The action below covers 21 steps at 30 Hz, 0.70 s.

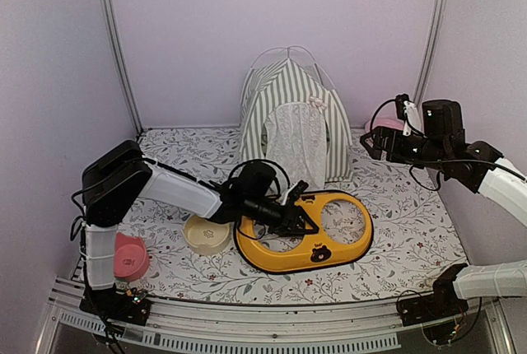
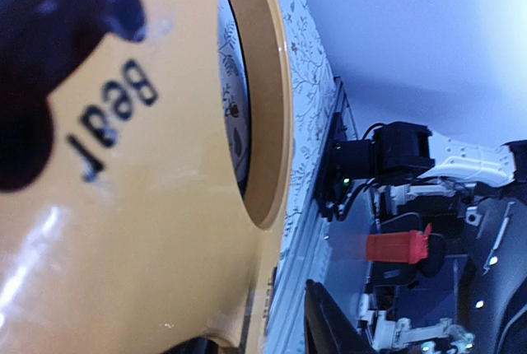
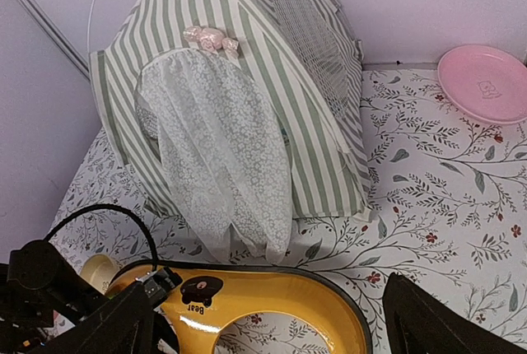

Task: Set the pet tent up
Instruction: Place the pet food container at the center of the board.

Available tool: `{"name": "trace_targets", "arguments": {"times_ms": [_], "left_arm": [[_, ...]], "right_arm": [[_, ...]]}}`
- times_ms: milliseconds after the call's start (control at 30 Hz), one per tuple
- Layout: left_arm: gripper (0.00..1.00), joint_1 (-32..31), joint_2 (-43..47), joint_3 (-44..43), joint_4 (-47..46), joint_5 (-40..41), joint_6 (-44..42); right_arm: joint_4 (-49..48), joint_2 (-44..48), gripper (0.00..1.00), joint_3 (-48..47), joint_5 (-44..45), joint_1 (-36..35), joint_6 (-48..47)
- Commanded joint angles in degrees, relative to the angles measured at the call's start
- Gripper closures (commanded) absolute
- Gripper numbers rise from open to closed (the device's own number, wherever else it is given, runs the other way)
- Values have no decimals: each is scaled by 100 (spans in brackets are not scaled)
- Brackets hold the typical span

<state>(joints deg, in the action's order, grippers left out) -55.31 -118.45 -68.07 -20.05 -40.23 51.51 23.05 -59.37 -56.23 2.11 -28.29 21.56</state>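
Note:
The pet tent (image 1: 290, 111) stands upright at the back middle of the mat, grey-green and white striped, with thin white poles arching over its peak. Its sheer lace door flap (image 3: 218, 156) hangs down over the entrance. My left gripper (image 1: 302, 208) lies low in front of the tent, at the left hole of a yellow two-hole bowl stand (image 1: 329, 243). In the left wrist view its one visible finger (image 2: 329, 329) stands clear of the stand's edge (image 2: 165, 206); the other finger is hidden. My right gripper (image 3: 268, 309) hangs wide open and empty in the air to the tent's right.
A cream bowl (image 1: 206, 235) sits just left of the yellow stand. A pink bowl (image 1: 130, 257) rests by the left arm's base. A pink plate (image 3: 486, 84) lies at the back right beside the tent. The floral mat (image 1: 412, 222) covers the table.

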Motion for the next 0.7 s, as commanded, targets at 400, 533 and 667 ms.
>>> {"name": "trace_targets", "arguments": {"times_ms": [400,533,667], "left_arm": [[15,108,254,-981,2396,1188,-1624],[15,37,320,-1126,2866,1615,-1948],[17,-23,327,-1315,3337,2056,-2243]], "right_arm": [[-132,-289,1,241,-677,33,-154],[-137,-340,1,546,-912,34,-108],[-192,-565,1,845,-1279,34,-18]]}}
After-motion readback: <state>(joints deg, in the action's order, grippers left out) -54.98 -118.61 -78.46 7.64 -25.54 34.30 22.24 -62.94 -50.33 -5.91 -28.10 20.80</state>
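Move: The pet food container hangs a little tilted in the left hand's just-loosening fingers, at its middle bridge: its middle is about 1 cm back and some 3 cm below that hand, level sideways. The tent stands about 25 cm ahead of the left hand and 2 cm to its left, its middle 10 cm higher; the cream bowl is 25 cm left and 2 cm back. From the right hand the container lies roughly 12 cm back, 12 cm left and 22 cm below. The container's middle bridge is let go as the left fingers spread from a quarter open to nearly wide. The left hand meanwhile eases about 3.5 cm forward, then also down some 3 cm and slightly left, its fingers dipping about 20 degrees, and ends low astride the bridge. The empty right hand, wide open, sinks about 6 cm towards the container, drifting left and tipping down. ##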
